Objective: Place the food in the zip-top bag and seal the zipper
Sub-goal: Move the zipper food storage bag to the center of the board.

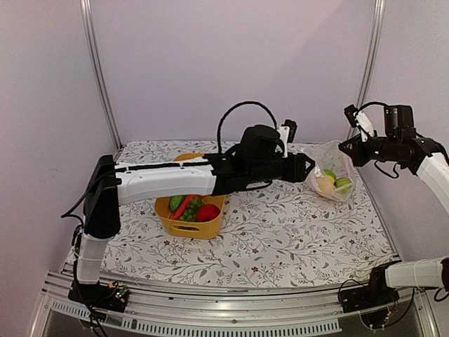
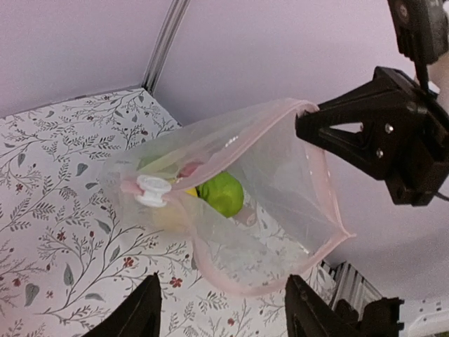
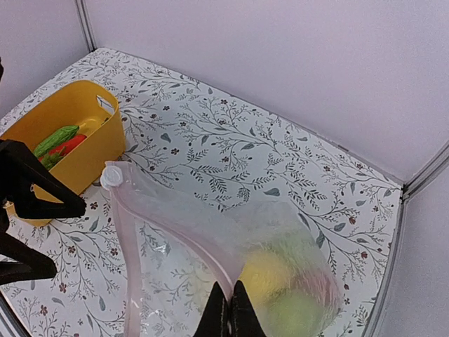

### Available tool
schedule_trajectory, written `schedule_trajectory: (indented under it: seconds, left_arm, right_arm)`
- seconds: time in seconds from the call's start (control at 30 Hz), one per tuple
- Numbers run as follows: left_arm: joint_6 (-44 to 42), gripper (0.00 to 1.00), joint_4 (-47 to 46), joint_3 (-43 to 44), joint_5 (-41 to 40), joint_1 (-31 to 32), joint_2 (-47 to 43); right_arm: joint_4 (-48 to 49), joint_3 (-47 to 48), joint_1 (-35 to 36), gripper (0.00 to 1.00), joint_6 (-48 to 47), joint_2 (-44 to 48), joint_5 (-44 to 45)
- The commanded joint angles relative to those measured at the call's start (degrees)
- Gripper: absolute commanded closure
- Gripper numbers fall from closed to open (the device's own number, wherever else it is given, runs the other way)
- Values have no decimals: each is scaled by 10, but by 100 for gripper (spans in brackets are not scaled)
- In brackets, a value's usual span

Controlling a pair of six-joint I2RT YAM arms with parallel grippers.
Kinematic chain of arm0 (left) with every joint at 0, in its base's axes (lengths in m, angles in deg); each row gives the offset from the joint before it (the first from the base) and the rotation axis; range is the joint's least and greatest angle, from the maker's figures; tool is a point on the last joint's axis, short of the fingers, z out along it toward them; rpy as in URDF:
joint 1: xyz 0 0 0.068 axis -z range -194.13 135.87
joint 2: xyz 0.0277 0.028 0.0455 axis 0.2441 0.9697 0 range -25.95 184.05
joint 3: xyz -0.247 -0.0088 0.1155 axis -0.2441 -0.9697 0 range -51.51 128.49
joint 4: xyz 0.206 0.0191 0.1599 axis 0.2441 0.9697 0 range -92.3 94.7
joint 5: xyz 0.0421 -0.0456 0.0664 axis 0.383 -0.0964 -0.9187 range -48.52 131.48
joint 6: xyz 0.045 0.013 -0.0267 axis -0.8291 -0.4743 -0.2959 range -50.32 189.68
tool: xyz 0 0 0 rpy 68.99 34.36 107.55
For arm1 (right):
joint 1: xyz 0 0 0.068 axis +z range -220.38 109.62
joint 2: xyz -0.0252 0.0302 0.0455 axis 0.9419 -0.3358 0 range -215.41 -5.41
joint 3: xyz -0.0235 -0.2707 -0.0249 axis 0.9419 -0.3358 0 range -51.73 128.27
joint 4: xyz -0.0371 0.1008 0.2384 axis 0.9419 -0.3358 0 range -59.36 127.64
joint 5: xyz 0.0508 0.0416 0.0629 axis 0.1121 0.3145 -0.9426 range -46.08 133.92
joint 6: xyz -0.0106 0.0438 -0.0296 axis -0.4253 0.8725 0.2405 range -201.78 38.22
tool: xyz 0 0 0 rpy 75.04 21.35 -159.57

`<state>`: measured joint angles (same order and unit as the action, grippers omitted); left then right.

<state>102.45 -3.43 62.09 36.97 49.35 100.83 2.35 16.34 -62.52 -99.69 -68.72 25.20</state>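
Note:
The zip-top bag (image 1: 330, 163) hangs at the right back of the table with its mouth gaping toward my left arm. Its pink zipper (image 2: 231, 286) rings the mouth, and the white slider (image 2: 153, 189) sits at one end. Inside lie pieces of food: a round green one (image 2: 222, 194) and a yellow one (image 3: 270, 277). My right gripper (image 3: 229, 309) is shut on the zipper strip and holds the rim up (image 1: 345, 149). My left gripper (image 2: 224, 312) stands open just in front of the mouth, holding nothing. More food (image 1: 191, 208) lies in the yellow tub.
The yellow tub (image 1: 193, 228) stands left of centre under my outstretched left arm (image 1: 168, 179). A flowered cloth (image 1: 280, 239) covers the table. Metal posts (image 1: 98, 70) rise at the back corners, and a rail runs along the near edge.

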Motion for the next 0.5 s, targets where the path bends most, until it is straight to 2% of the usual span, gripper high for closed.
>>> schedule_trajectory:
  seconds: [0.0,0.13,0.3,0.37,0.47]
  left_arm:
    - [-87,39,-23,-156,30,8,-118]
    - [-159,32,20,-289,-31,15,-236]
    - [-216,22,171,-358,-187,-11,-328]
    - [-222,21,212,-370,-207,-47,-347]
    - [-222,20,251,-383,-191,-104,-359]
  right_arm:
    - [36,-54,0,100,9,7,-51]
    - [63,-94,0,100,0,17,-101]
    - [116,-104,0,100,3,15,-179]
    - [142,-95,0,100,15,-6,-202]
    - [181,-87,0,100,33,-41,-226]
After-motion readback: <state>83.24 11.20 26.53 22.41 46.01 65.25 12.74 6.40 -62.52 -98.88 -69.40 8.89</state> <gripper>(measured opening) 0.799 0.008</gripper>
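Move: The right hand holds the bag's rim; the board's centre lies some 29 cm to its left, 4 cm back and 29 cm below. The bagged food hangs about 5 cm ahead, 6 cm right and 23 cm below it. The bagged food lies some 8 cm ahead of the empty left hand, 16 cm right and 20 cm below; the yellow bin is about 36 cm to the left hand's left, 2 cm back, 22 cm down. Right hand carries the bag 5 cm left and down; left opens wider, swinging 20 cm towards the bin. ##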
